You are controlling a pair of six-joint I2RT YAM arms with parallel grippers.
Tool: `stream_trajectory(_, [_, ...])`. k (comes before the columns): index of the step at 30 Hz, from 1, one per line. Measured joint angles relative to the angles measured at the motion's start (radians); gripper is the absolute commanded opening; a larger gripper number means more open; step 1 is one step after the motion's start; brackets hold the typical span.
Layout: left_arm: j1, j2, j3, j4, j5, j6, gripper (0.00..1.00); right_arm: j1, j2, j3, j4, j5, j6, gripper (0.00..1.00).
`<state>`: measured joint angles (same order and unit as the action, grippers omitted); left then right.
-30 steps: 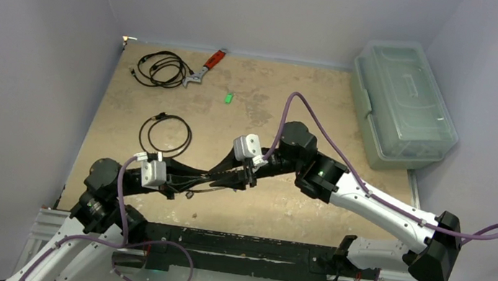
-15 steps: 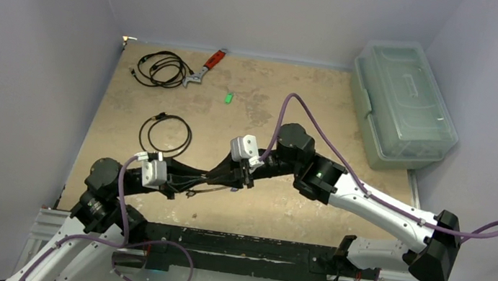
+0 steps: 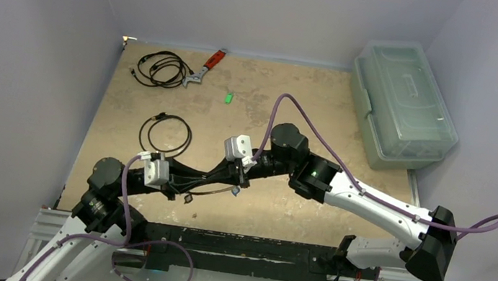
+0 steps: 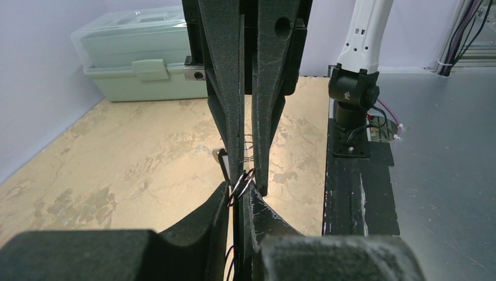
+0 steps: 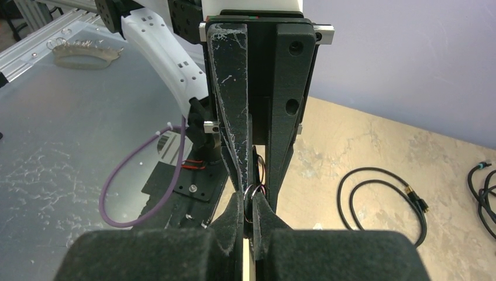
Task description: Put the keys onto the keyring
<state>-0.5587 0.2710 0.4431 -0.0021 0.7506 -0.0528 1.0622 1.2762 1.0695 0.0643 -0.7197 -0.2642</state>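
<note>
The keyring (image 3: pixel 212 192) is a thin grey wire loop held up between the two grippers, which meet tip to tip above the table's near middle. My left gripper (image 3: pixel 210 179) is shut on the keyring (image 4: pixel 245 181). My right gripper (image 3: pixel 228 176) is also shut on the keyring (image 5: pixel 255 191), with its pads pressed together around the wire. Small bits (image 3: pixel 236 192) dangle from the loop, too small to identify. One of the keys, with a green tag (image 3: pixel 228 97), lies alone on the table further back. In the left wrist view the right gripper's fingers (image 4: pixel 231 105) come down from above onto my left gripper (image 4: pixel 240 191).
Two coiled black cables (image 3: pixel 163 69) (image 3: pixel 165 134) lie at the left, and a red-handled wrench (image 3: pixel 206 67) is at the back. A translucent lidded box (image 3: pixel 404 103) stands at the right edge. The black base rail (image 3: pixel 239 245) runs along the near edge.
My right gripper has closed on the keyring, and its arm has shifted slightly left and nearer. A small bit now hangs below the meeting fingertips. The left arm has barely moved.
</note>
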Motion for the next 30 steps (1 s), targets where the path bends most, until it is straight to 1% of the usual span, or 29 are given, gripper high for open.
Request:
stream_trajectory(6, [0.0,-0.001,0.0,0.002,0.002,0.0,0.0,0.0,-0.005,0.0,-0.003,-0.005,-0.01,0.0])
stream_trajectory(13, [0.0,-0.029,-0.029,0.05,0.024,-0.011,0.0,0.005,-0.01,0.0,-0.006,-0.021,-0.01,0.0])
stream_trajectory(17, [-0.003,-0.055,-0.047,0.066,0.04,-0.014,0.0,0.009,-0.01,0.013,-0.043,-0.035,-0.018,0.0])
stream_trajectory(20, [-0.007,-0.062,-0.049,0.072,0.056,-0.014,0.14,0.011,-0.008,0.03,-0.075,-0.055,-0.028,0.0])
stream_trajectory(23, [-0.01,-0.062,-0.049,0.076,0.064,-0.011,0.24,0.01,0.0,0.06,-0.122,-0.072,-0.037,0.0])
stream_trajectory(27, [-0.011,-0.062,-0.048,0.061,0.068,0.0,0.31,0.005,0.007,0.074,-0.176,-0.104,-0.045,0.0])
stream_trajectory(30, [-0.011,-0.061,-0.04,0.017,0.069,0.021,0.33,0.004,0.017,0.074,-0.195,-0.117,-0.048,0.0])
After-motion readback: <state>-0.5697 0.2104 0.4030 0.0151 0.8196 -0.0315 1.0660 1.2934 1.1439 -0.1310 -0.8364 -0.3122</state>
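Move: The small ring of the keyring is pinched between the meeting fingertips: about 1 cm to the right of the left hand's point and 1 cm to the left of the right hand's, level with both. From the left hand, the band's middle lies some 2 cm right, 1 cm back and 4 cm down. The black tag hangs roughly 3 cm left, 2 cm back and 5 cm down, and the blue tag about 7 cm right, 1 cm back and 5 cm down. The right fingers keep their pinch on the small ring while the left fingers, still shut at first, open about a fifth of their range late on to release the held part of the keyring. Before that, both hands carry it back together by about 2 cm; the right also draws some 1 cm to the right, turning slightly counter-clockwise and tipping its fingers down. ##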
